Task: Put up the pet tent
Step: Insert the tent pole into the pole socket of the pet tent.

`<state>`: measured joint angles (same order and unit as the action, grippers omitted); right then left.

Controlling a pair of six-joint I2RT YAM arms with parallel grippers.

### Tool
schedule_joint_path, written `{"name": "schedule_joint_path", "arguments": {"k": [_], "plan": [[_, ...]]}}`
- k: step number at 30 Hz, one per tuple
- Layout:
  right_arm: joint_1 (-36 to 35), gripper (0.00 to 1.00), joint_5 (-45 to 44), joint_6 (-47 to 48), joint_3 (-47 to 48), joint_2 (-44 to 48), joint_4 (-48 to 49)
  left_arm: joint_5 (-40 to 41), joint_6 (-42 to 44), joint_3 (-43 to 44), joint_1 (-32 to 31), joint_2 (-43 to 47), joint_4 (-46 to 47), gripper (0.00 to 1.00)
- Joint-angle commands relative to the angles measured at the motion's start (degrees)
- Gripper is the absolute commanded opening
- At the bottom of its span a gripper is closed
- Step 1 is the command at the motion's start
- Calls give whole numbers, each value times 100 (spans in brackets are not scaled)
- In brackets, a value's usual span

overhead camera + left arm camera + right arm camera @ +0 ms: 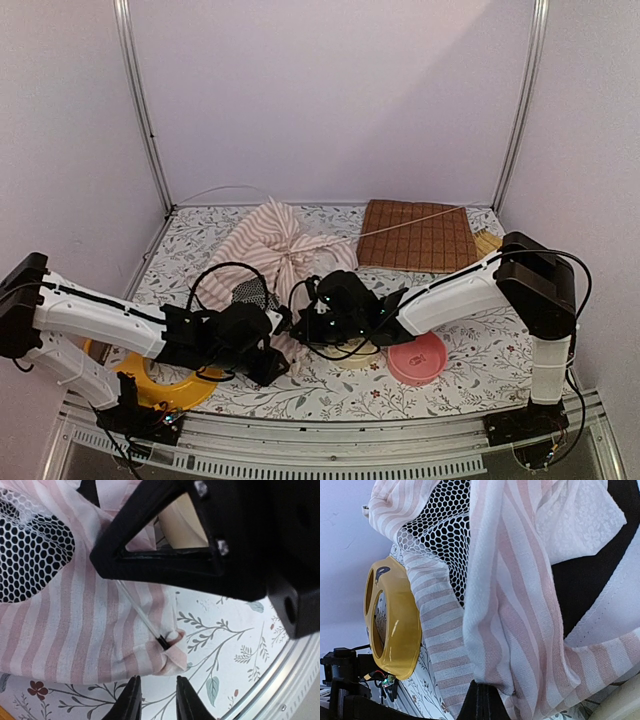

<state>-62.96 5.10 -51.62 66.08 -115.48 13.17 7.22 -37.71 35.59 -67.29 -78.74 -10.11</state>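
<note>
The pet tent (pixel 278 248) is a crumpled heap of pink-and-white striped fabric with a white mesh panel (pixel 30 555) in the middle of the table. A thin clear pole (pixel 141 617) ends with its black tip tucked into a fabric corner pocket (pixel 170 645). My left gripper (pixel 156 696) hovers just short of that corner, open, with a narrow gap between the fingers and nothing in it. My right gripper (pixel 485 697) is shut on a fold of the striped tent fabric (pixel 520 610). In the top view both grippers meet at the tent's near edge, left gripper (pixel 272 366), right gripper (pixel 303 318).
A brown quilted mat (pixel 415 235) lies at the back right, and a long thin pole (pixel 400 226) runs across it. A yellow bowl (pixel 165 388) stand sits near the left arm's base and a pink bowl (pixel 418 358) by the right arm. The table's metal edge (pixel 280 680) is close to the left gripper.
</note>
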Motion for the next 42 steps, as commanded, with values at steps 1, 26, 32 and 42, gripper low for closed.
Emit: {"name": "schedule_joint_path", "arguments": {"k": [1, 26, 32, 42], "plan": [[-4, 0, -167, 104, 116, 34, 151, -91, 47, 248, -38, -343, 156, 24], [-6, 0, -176, 90, 106, 43, 158, -426, -579, 55, 186, -739, 966, 23], [-1, 0, -181, 95, 98, 68, 142, -268, -621, 104, 200, -861, 798, 19], [-6, 0, -203, 115, 98, 70, 116, -290, -658, 86, 199, -789, 971, 0]]}}
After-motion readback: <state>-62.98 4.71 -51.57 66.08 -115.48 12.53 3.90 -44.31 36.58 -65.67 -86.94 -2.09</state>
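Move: Just below the left fingertips, about 1 cm ahead, 2 cm to the right and 3 cm down, lies the black end of the tent pole. The tent's striped pole socket sits right beside that end, some 3 cm to the hand's right and level fore and aft. The cream bowl stands about 6 cm ahead and 14 cm to its right. From the right hand, the pole end is about 7 cm back, 1 cm left and 3 cm lower. Easing down and to its right by about 2 cm each way, with a slight drift forward and a small wrist turn, the left hand comes onto the pole's black end at the mouth of the socket, fingers part open. Right at the end these fingers shut, pinching there. The right hand stays put, still shut on pole and fabric farther up the pole. ##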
